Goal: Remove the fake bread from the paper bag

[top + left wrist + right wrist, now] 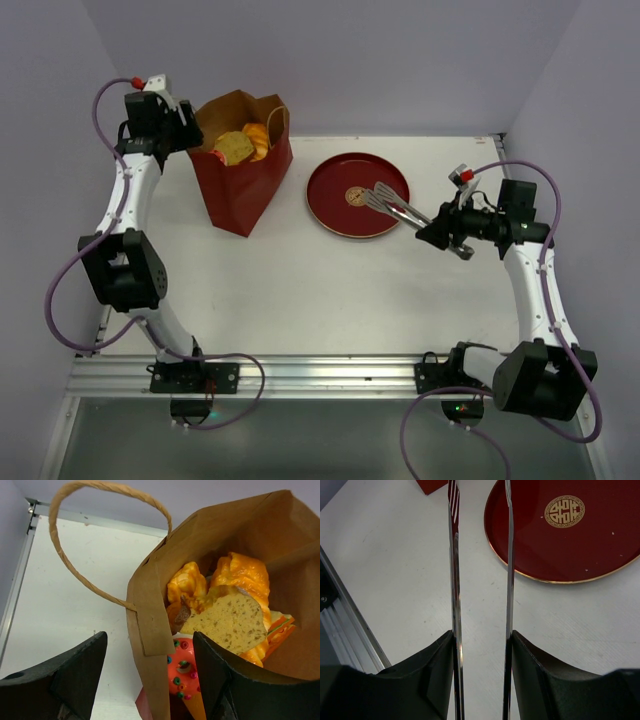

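Observation:
The dark red paper bag [240, 190] stands upright at the back left, its mouth open and its brown inside [150, 610] showing. The fake bread [245, 145] fills it: a speckled bread slice [230, 622], orange braided pieces [245, 575] and an orange sprinkled doughnut [182, 675]. My left gripper [150, 640] is open at the bag's rim [185, 125], one finger outside and one inside, with the paper wall between them. My right gripper [482, 635] holds metal tongs [454, 555], whose tips reach over the plate [395, 205].
A round dark red plate [335, 195] with a gold emblem lies right of the bag, with nothing on it but the tong tips above. The bag's cord handle [75, 570] loops out to the left. The aluminium rail [300, 375] runs along the near edge.

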Tool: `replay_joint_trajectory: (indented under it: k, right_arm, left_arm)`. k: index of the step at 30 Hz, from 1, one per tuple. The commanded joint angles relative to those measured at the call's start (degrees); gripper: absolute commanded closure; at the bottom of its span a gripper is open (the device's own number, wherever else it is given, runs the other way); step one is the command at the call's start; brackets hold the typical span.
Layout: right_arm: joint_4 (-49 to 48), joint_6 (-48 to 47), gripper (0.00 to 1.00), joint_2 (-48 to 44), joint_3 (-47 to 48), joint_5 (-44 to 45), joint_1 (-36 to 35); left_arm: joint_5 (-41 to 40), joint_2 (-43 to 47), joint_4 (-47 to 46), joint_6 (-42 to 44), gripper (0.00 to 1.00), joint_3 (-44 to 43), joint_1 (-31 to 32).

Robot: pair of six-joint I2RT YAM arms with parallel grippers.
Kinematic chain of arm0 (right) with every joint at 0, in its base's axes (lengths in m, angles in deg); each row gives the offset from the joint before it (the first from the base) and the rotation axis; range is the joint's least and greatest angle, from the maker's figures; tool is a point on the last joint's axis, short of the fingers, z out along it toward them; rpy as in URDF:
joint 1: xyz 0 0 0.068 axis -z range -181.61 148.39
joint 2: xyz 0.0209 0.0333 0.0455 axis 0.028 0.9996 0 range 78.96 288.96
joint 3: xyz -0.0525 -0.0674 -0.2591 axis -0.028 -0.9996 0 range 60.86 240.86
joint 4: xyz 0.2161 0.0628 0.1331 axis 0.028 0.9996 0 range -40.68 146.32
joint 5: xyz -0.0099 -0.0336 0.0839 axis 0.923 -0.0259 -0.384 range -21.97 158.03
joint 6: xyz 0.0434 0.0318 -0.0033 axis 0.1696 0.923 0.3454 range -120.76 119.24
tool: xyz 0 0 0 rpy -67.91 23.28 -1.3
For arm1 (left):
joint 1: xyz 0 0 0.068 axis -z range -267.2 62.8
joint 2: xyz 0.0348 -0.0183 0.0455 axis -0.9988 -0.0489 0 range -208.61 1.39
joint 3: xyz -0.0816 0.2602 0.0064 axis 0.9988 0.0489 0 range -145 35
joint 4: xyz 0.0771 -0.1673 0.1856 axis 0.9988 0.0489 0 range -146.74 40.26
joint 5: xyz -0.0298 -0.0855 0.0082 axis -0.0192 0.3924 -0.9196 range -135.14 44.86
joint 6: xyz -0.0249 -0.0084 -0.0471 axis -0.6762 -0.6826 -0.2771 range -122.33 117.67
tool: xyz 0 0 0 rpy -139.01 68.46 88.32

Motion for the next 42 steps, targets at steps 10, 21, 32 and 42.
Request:
replay_joint_trajectory:
  k: [10,21,32,42]
  right_arm:
    - [0.0,-1.3,0.52,-0.2,1.3,-2.1,-0.1]
    - [-0.1,-1.0,0.53,-0.8,1.2,-1.8,0.3]
    - [0.1,-1.0,0.54,-1.9,1.9,-2.3,0.3]
    - [4.7,-3.3,0.55,-0.9,10.8,-1.6,-4.0]
  left_arm:
    - [7.8,-8.4,-3.3,0.5,0.37,-3.3,-2.0]
    - [19.4,-6.8,-7.7,-4.0,0.88,-3.3,-4.0]
    - [24.0,1.5,-14.0,-1.7,1.00,1.2,-4.1]
    - [23.0,12.9,-21.3,-0.5,1.00,15.9,-0.7]
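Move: The paper bag's left rim lies just in front of the open left fingers, about 4 cm ahead, 1 cm to the right and 3 cm down, so one finger hangs outside the bag and one over its mouth. The loose twisted handle loops some 7 cm ahead and 4 cm left. Inside, the sprinkled donut sits about 1 cm ahead, 5 cm right and 8 cm below; the fake bread slice about 5 ahead, 9 right and 9 below. From the right hand the rim is roughly 27 cm ahead and 55 cm left, about level. The paper bag's left rim is taken by the left hand, which sinks about 6 cm and eases 3 cm forward while its fingers close and pinch the paper. Still pinching, the hand then rises some 7 cm and pulls back and to the right, turning clockwise some 15 degrees. The right hand keeps hold of the tongs and lifts about 3 cm at the very end. ##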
